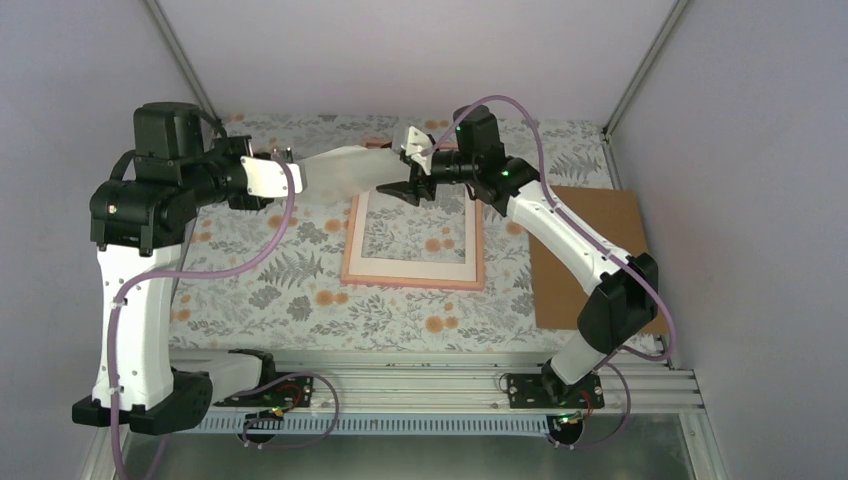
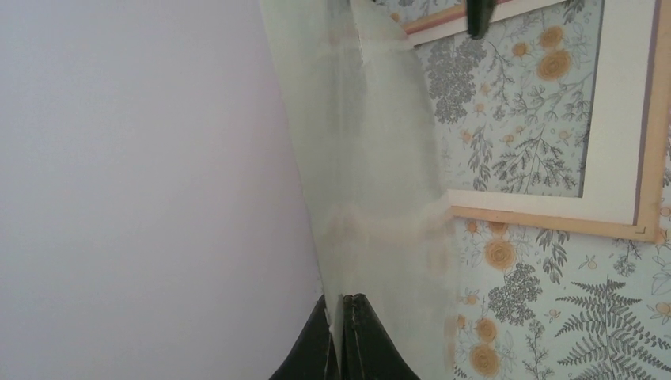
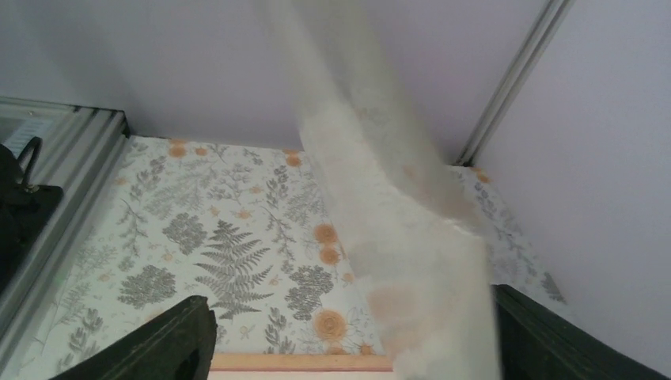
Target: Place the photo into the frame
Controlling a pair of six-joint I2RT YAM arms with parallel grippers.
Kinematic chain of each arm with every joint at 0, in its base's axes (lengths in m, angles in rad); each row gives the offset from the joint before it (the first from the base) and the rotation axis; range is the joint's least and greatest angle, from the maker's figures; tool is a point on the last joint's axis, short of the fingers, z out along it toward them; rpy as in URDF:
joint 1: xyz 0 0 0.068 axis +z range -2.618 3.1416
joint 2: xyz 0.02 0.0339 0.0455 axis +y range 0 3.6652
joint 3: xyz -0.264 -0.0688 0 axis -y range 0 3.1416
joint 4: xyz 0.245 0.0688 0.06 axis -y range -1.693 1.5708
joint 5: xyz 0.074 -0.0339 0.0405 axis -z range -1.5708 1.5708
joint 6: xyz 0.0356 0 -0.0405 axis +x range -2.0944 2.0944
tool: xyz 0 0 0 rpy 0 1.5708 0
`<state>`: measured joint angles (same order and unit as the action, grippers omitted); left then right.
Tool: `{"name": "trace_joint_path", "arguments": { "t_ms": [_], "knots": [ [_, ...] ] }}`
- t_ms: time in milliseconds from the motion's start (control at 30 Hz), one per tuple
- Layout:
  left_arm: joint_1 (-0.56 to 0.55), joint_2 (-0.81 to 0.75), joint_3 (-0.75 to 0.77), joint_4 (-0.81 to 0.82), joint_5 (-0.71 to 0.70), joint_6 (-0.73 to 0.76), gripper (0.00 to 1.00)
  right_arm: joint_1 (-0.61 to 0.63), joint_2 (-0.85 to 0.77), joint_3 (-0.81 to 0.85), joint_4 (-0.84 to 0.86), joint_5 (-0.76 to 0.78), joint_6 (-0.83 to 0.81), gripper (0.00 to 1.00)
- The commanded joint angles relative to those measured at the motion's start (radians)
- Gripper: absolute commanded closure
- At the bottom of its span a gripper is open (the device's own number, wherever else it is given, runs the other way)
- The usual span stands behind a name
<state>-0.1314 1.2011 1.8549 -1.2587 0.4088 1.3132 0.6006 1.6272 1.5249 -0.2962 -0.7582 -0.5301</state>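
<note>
The pink frame (image 1: 413,284) lies flat mid-table with a cream mat board (image 1: 410,268) inside it; its edge also shows in the left wrist view (image 2: 546,220) and the right wrist view (image 3: 301,362). A pale, milky sheet (image 1: 340,165) hangs in the air between both arms. No picture shows on it, so I cannot tell whether it is the photo. My left gripper (image 2: 342,302) is shut on one edge of the sheet (image 2: 372,182). My right gripper (image 3: 356,348) is open, and the other end of the sheet (image 3: 427,293) hangs between its jaws, close to the right finger (image 3: 554,340).
A plain brown backing board (image 1: 590,250) lies to the right of the frame, partly under the right arm. A floral cloth (image 1: 270,280) covers the table. White walls close in the back and both sides. A metal rail (image 1: 430,385) runs along the near edge.
</note>
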Motion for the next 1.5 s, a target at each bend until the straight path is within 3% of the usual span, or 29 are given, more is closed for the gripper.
{"name": "trace_joint_path", "arguments": {
  "t_ms": [0,133,233,300,433,467,500,667,700,800,900,967,1167,1267,1467],
  "knots": [
    [-0.004,-0.043,-0.034,0.013,0.046,0.05,0.98,-0.001,0.015,0.001,0.039,0.026,0.0,0.31],
    [-0.004,-0.04,-0.044,0.023,0.05,0.031,0.98,0.002,0.023,0.024,0.013,-0.005,0.024,0.61],
    [-0.004,-0.022,-0.019,0.031,0.069,-0.016,0.98,0.014,0.03,0.056,-0.053,-0.042,0.051,0.75],
    [-0.004,-0.013,-0.011,0.041,0.068,-0.045,0.97,0.021,0.069,0.076,-0.109,-0.066,0.082,0.94],
    [-0.005,-0.008,-0.024,0.061,0.06,-0.085,0.94,0.022,0.053,0.052,-0.119,-0.13,0.173,0.96],
    [-0.004,-0.009,-0.032,0.075,0.051,-0.105,0.88,0.022,0.046,0.038,-0.108,-0.151,0.201,0.96],
    [-0.005,-0.012,-0.042,0.097,0.038,-0.134,0.75,0.022,0.026,0.02,-0.087,-0.178,0.242,0.96],
    [-0.004,-0.029,-0.13,0.327,-0.156,-0.362,0.02,0.017,-0.02,-0.102,0.115,-0.371,0.573,0.96],
    [-0.004,-0.031,-0.149,0.38,-0.217,-0.417,0.0,0.008,-0.013,-0.133,0.181,-0.402,0.656,0.96],
    [-0.003,-0.019,-0.175,0.477,-0.366,-0.556,0.0,-0.041,0.059,-0.195,0.349,-0.439,0.907,0.96],
    [-0.002,0.008,-0.172,0.5,-0.418,-0.638,0.0,-0.128,0.182,-0.256,0.631,-0.455,1.204,0.96],
    [-0.002,0.023,-0.173,0.511,-0.429,-0.685,0.0,-0.185,0.259,-0.271,0.73,-0.43,1.313,0.96],
    [0.031,0.104,-0.193,0.341,-0.305,-0.721,0.0,-0.316,0.432,-0.209,0.668,-0.385,1.28,0.96],
    [0.144,0.154,-0.196,0.252,-0.07,-0.758,0.0,-0.369,0.466,-0.188,0.608,-0.372,1.22,0.96],
    [0.192,0.214,-0.394,0.313,0.017,-0.889,0.0,-0.429,0.472,-0.192,0.514,-0.331,1.112,0.96]
  ]
}}
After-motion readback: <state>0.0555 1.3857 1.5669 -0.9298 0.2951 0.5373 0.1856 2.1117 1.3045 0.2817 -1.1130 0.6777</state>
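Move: The photo hangs between the grippers, already pinched by the left, with its right edge between the right gripper's open fingers, about 1 cm to the left of its hand point. The frame's middle, with the mat inside it, lies some 9 cm ahead of the right gripper, 3 cm to its right and 32 cm below. The frame is roughly 16 cm ahead of the left gripper, 23 cm to its right and 41 cm below. Shut the right gripper on the photo's edge while the left holds on, then open the left wide and back it off forward and left, turning counter-clockwise and finally sinking. Draw the right back 5 cm, then sweep it about 20 cm forward and as far down, and some 12 cm right over the frame, tipping the fingers downward. ##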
